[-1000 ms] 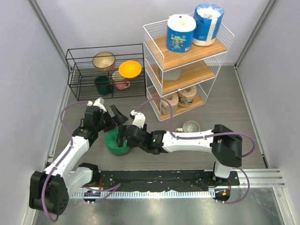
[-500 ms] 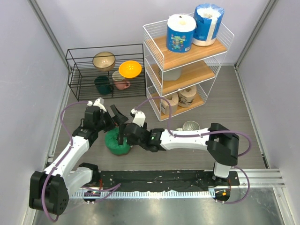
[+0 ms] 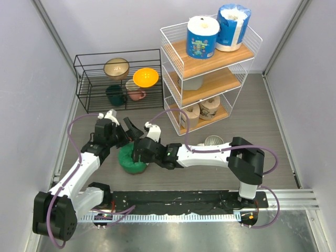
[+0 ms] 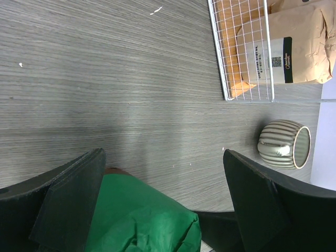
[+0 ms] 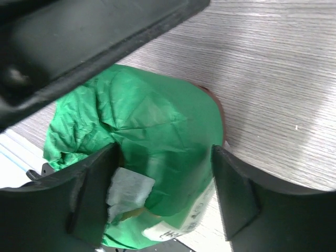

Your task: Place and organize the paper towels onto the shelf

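A green paper towel roll [image 3: 130, 160] stands on the floor at the near left. My right gripper [image 3: 138, 152] reaches in from the right and is closing on it. In the right wrist view its fingers [image 5: 93, 197] are on both sides of the green roll [image 5: 152, 121], around the right gripper [image 5: 164, 152]. My left gripper [image 3: 127, 135] hovers open just above; in its own view the green roll [image 4: 136, 215] lies low between the wide jaws of the left gripper [image 4: 163, 155]. The shelf [image 3: 210, 64] holds two blue-wrapped rolls [image 3: 202, 37] on top, a grey one [image 3: 193, 82] in the middle and two tan ones [image 3: 211, 106] at the bottom.
A ribbed mug [image 3: 212, 142] lies on the floor behind the right arm, in front of the shelf. A low black wire rack [image 3: 118, 79] with bowls and cups stands at the back left. Grey walls close in both sides.
My right gripper has slid a little to the left around the green roll and its jaws have narrowed onto it. The left arm has stayed put and open.
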Action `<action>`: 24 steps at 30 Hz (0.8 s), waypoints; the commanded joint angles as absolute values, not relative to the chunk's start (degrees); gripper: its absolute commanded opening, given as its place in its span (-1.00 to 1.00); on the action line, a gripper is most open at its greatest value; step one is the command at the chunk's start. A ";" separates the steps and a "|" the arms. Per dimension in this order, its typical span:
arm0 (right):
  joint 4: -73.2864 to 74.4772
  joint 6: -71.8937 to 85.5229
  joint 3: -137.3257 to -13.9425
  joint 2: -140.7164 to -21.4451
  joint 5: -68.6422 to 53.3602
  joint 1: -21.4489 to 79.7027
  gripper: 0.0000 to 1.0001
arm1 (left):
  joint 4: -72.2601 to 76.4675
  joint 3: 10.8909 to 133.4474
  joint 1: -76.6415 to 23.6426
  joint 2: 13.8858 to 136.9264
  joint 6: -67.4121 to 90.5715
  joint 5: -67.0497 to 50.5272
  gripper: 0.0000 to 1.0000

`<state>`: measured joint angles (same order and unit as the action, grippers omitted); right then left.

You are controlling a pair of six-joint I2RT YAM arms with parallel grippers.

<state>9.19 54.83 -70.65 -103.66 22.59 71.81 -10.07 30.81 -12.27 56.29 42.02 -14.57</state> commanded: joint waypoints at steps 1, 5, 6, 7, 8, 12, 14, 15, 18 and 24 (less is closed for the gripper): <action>11.42 53.53 -71.89 -103.36 22.77 71.89 0.39 | -8.09 31.20 -12.48 56.34 42.45 -15.73 0.99; 11.60 53.17 -72.07 -103.89 21.62 71.89 0.00 | -8.17 31.29 -12.48 56.25 42.45 -15.65 0.99; 11.51 53.17 -71.90 -103.63 21.62 71.89 -0.19 | -8.26 31.20 -12.48 56.16 42.45 -15.64 0.99; 11.51 53.17 -71.46 -103.28 21.80 71.89 -0.26 | -8.17 31.29 -12.48 56.16 42.45 -15.64 0.99; 11.34 53.09 -71.19 -102.84 21.97 71.89 -0.30 | -8.17 31.38 -12.39 56.16 42.45 -15.64 0.99; 10.99 51.95 -69.79 -99.24 22.85 71.81 -0.37 | -8.26 31.38 -12.39 56.25 42.45 -15.64 0.99; 10.90 51.07 -69.00 -96.08 22.68 71.72 -0.38 | -8.26 31.38 -12.48 56.34 42.36 -15.56 1.00; 10.72 50.72 -68.65 -95.02 22.50 71.63 -0.37 | -8.35 31.38 -12.39 56.34 42.36 -15.56 1.00; 10.90 49.83 -67.07 -90.10 21.80 71.28 -0.39 | -8.26 31.46 -12.39 56.34 42.36 -15.56 0.99; 16.07 50.27 -61.79 -76.57 23.90 70.22 -0.39 | -8.26 31.38 -12.48 56.16 42.36 -15.38 0.99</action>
<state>14.63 50.48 -63.02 -87.42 21.50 70.96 -10.07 30.81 -12.27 56.40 42.02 -14.57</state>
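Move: The green paper towel roll stands right under the right gripper's still-open fingers, its middle about 3 cm to the left, 1 cm back and 3 cm below. The open left gripper waits about 8 cm ahead and 2 cm to the left of the right hand. The striped mug is some 32 cm right and 3 cm ahead; the white rack's lowest board centres about 26 cm right and 19 cm ahead. From the left hand the roll lies about 9 cm back, 1 cm left and 5 cm below. Keep the right gripper in place over the green roll and finish closing its fingers, one in the core and one outside, until they pinch the roll's right-hand wall. Then, holding that pinch, draw the hand about 5 cm to the right and lift it about 5 cm, speeding up, away from the waiting left gripper. ##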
